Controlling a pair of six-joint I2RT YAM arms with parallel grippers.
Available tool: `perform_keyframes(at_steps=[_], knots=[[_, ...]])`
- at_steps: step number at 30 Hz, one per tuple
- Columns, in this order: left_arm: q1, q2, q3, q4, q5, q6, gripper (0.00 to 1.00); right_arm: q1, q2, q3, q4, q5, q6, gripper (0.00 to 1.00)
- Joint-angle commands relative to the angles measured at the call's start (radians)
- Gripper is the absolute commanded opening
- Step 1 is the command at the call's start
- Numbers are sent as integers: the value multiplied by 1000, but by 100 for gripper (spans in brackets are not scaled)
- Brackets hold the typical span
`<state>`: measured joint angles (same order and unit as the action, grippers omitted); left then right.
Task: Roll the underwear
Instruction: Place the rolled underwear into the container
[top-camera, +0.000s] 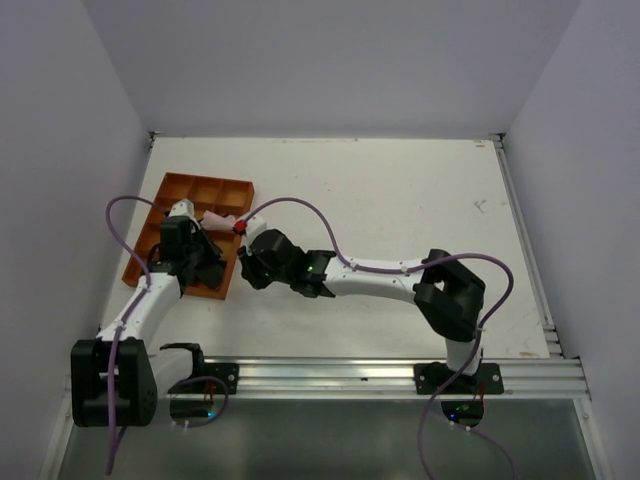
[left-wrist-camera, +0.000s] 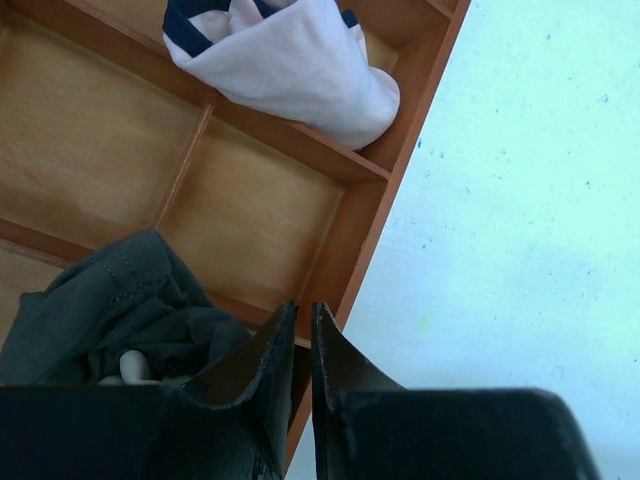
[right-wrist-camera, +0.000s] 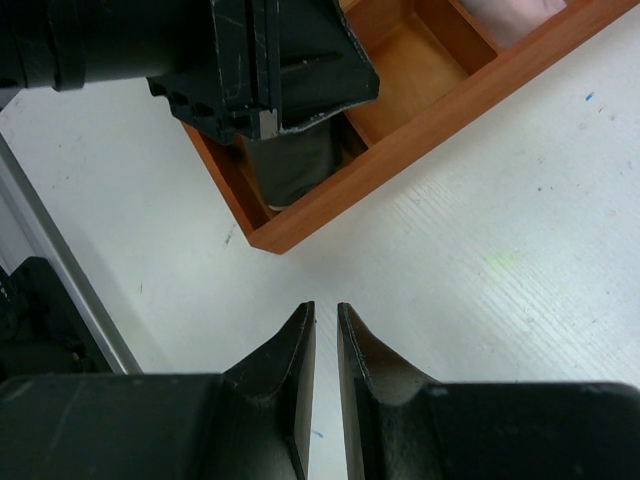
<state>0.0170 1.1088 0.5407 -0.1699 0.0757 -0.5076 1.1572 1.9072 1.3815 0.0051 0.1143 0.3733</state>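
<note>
The underwear (left-wrist-camera: 110, 310) is a dark grey crumpled cloth lying in the near corner compartment of the orange wooden tray (left-wrist-camera: 372, 205). A small pale bit shows under it. It also shows in the right wrist view (right-wrist-camera: 297, 165), below the left gripper's body. My left gripper (left-wrist-camera: 303, 312) is shut and empty, with its tips over the tray's right wall, just right of the underwear. My right gripper (right-wrist-camera: 326, 312) is shut and empty, low over the white table, a little off the tray's corner (right-wrist-camera: 280, 238). In the top view the left gripper (top-camera: 205, 270) and right gripper (top-camera: 250, 268) are close together.
A pale pink cloth with navy trim (left-wrist-camera: 295, 60) lies in a farther tray compartment and shows in the top view (top-camera: 215, 219). Other compartments of the tray (top-camera: 190, 190) hold nothing. A metal rail (top-camera: 380, 375) runs along the near edge. White walls enclose the table.
</note>
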Motion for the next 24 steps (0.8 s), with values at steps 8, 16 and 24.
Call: perform_keyframes(at_steps=[8, 16, 24], knots=[[-6, -21, 71, -31, 27, 14, 17, -5, -79, -33, 6, 28, -1, 19], [-6, 11, 189, -54, 81, 38, 19, -14, -132, -21, -114, 56, 47, 19], [-156, 55, 323, 7, 180, 20, 100, -65, -299, -39, -410, 79, 176, 24]])
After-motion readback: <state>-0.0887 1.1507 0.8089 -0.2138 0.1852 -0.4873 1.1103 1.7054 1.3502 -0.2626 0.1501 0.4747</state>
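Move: The dark rolled underwear already lies in the near-right corner of the container, about 5 cm to the left of the left hand's fingertips, some 2 cm back and 5 cm below them. The container's middle is about 9 cm ahead and 9 cm left of that hand, 6 cm lower. The pink roll sits roughly 11 cm ahead and 2 cm left, 5 cm lower. From the right hand the dark underwear is about 12 cm left, 6 cm ahead and 11 cm down. The dark underwear is left in its corner as the left hand, barely lifting at first, then climbs quickly about 9 cm and swings right and forward over the container's right wall, tipping its fingers up, turning clockwise and spreading them wide. The right hand, empty, backs off to the right from the container and rises a little, its fingers staying nearly shut. ##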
